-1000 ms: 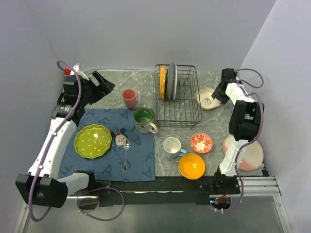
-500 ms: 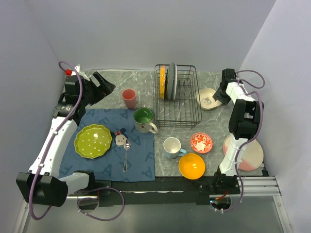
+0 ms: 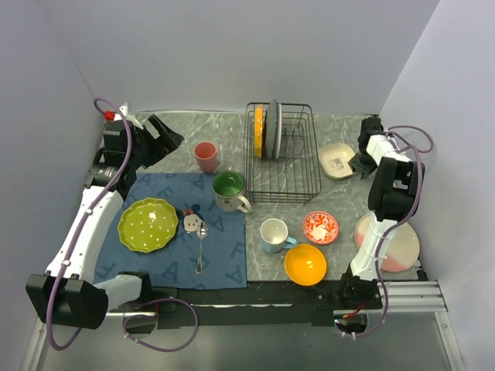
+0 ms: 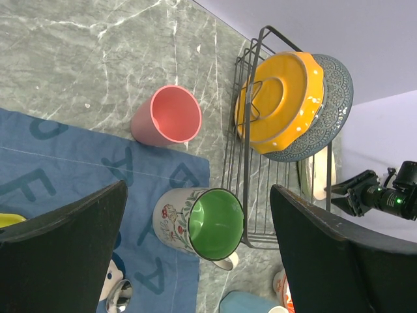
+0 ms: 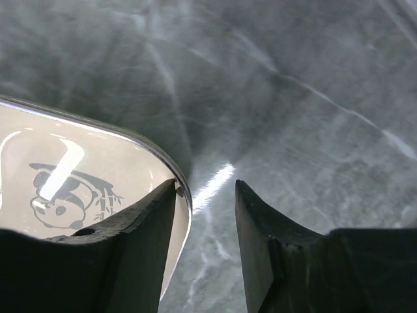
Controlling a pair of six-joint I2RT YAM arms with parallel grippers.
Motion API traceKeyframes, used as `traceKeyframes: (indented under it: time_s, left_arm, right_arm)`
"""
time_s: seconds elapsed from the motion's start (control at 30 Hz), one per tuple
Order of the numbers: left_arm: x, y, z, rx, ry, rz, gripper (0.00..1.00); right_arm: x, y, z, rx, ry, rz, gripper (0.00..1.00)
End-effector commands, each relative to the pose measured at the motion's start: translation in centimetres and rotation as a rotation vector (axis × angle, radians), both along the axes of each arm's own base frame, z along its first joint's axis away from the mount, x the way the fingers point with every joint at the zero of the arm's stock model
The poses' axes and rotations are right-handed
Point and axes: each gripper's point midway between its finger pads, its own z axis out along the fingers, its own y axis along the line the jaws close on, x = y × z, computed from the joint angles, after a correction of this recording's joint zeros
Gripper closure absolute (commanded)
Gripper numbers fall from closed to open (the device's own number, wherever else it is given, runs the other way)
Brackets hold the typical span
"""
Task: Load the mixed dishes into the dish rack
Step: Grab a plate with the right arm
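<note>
The dish rack (image 3: 309, 185) stands at the back with an orange scalloped plate (image 3: 258, 131) and a grey plate (image 3: 271, 127) upright in its left slots. To its right lies a cream bowl (image 3: 336, 160) with a panda print. My right gripper (image 3: 357, 162) is low at the bowl's right rim. In the right wrist view it (image 5: 206, 184) is open, one finger inside the cream bowl (image 5: 78, 163), the other outside with a gap. My left gripper (image 4: 199, 189) is open in the air to the left of the pink cup (image 4: 168, 117) and green-lined mug (image 4: 208, 222), holding nothing.
On the blue mat (image 3: 166, 267) lie a lime-green plate (image 3: 148, 224) and a spoon (image 3: 201, 239). A white mug (image 3: 273, 234), a red-patterned dish (image 3: 320, 227), an orange bowl (image 3: 305, 263) and a pink plate (image 3: 398, 247) sit front right. The side wall is close to the right arm.
My right wrist has shifted to the right, and the cream bowl has slid slightly right with it. The left arm has stayed put.
</note>
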Motion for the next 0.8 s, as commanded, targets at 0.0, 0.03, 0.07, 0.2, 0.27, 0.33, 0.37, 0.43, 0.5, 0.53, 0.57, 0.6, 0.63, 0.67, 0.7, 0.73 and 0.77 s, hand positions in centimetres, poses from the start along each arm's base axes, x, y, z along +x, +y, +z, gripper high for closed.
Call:
traceKeyframes:
  time_s: [0.0, 0.03, 0.07, 0.2, 0.27, 0.33, 0.37, 0.43, 0.5, 0.53, 0.57, 0.6, 0.63, 0.67, 0.7, 0.73, 0.77]
  left_arm:
    - [0.0, -0.1, 1.2, -0.010, -0.052, -0.012, 0.03]
    - [-0.1, -0.1, 1.1, -0.009, -0.050, -0.012, 0.03]
    - [-0.1, -0.1, 1.1, -0.010, -0.049, -0.013, 0.03]
    - [-0.1, -0.2, 1.2, -0.011, -0.053, -0.014, 0.03]
    - [-0.1, -0.2, 1.3, -0.012, -0.056, -0.016, 0.03]
    - [-0.1, -0.2, 1.3, -0.011, -0.058, -0.014, 0.03]
    - [-0.1, -0.1, 1.3, -0.010, -0.056, -0.010, 0.03]
    - [0.0, 0.0, 1.3, -0.006, -0.055, -0.006, 0.03]
    - [0.1, 0.0, 1.3, -0.005, -0.055, -0.004, 0.03]
    - [0.1, 0.0, 1.3, -0.004, -0.056, -0.005, 0.03]
    - [0.1, 0.0, 1.4, -0.006, -0.057, -0.005, 0.03]
    - [0.1, 0.0, 1.4, -0.005, -0.057, -0.004, 0.03]
    - [0.1, 0.0, 1.4, -0.005, -0.057, -0.004, 0.03]
    - [0.1, 0.0, 1.4, -0.004, -0.059, -0.004, 0.03]
    - [0.1, 0.0, 1.6, -0.004, -0.062, -0.004, 0.03]
    - [0.0, 0.1, 1.5, -0.002, -0.061, -0.003, 0.03]
    - [0.0, 0.1, 1.6, 0.000, -0.061, -0.002, 0.03]
  right_arm:
    - [-1.8, -2.4, 2.2, -0.078, -0.005, -0.120, 0.53]
    - [-2.0, -2.5, 2.2, -0.086, 0.001, -0.126, 0.53]
    - [-2.5, -2.8, 2.4, -0.099, 0.011, -0.143, 0.54]
    - [-3.2, -3.2, 3.3, -0.125, -0.002, -0.177, 0.56]
    - [-3.0, -2.7, 4.6, -0.123, -0.046, -0.136, 0.55]
    - [-1.6, -1.4, 7.3, -0.115, -0.155, -0.051, 0.51]
    - [-1.7, -0.9, 7.9, -0.124, -0.172, -0.031, 0.47]
    - [-0.8, 0.7, 10.8, -0.152, -0.256, 0.049, 0.43]
    - [-0.2, 1.9, 12.4, -0.169, -0.293, 0.109, 0.36]
    - [0.2, 2.7, 12.8, -0.171, -0.295, 0.171, 0.35]
    - [0.9, 4.1, 13.5, -0.168, -0.312, 0.221, 0.31]
    - [1.3, 4.8, 13.5, -0.154, -0.312, 0.262, 0.30]
    - [1.7, 5.5, 12.6, -0.138, -0.287, 0.313, 0.29]
    - [2.4, 6.8, 12.6, -0.094, -0.299, 0.360, 0.29]
    - [2.7, 7.3, 12.1, -0.071, -0.292, 0.385, 0.28]
    - [2.9, 7.8, 10.7, -0.044, -0.263, 0.406, 0.29]
    - [3.0, 8.2, 10.2, -0.015, -0.248, 0.418, 0.29]
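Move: The cream panda plate's middle is about 8 cm to my right hand's left and 2 cm ahead, just below the fingertips, with its near-side rim already at my left fingertip. The dish rack stands around 35 cm left and 4 cm ahead. The red patterned bowl lies roughly 22 cm left and 22 cm back. From my left hand, this plate is some 70 cm right, 10 cm ahead and 25 cm lower. With the left fingertip of my right hand still hooked inside the plate's rim, I keep drawing it back some 3 cm and a little to the right. Then I come free and rise about 13 cm, swinging left and forward over the plate, opening the fingers wider while the wrist turns counter-clockwise and tips its fingertips forward, both by roughly 15–20 degrees. ##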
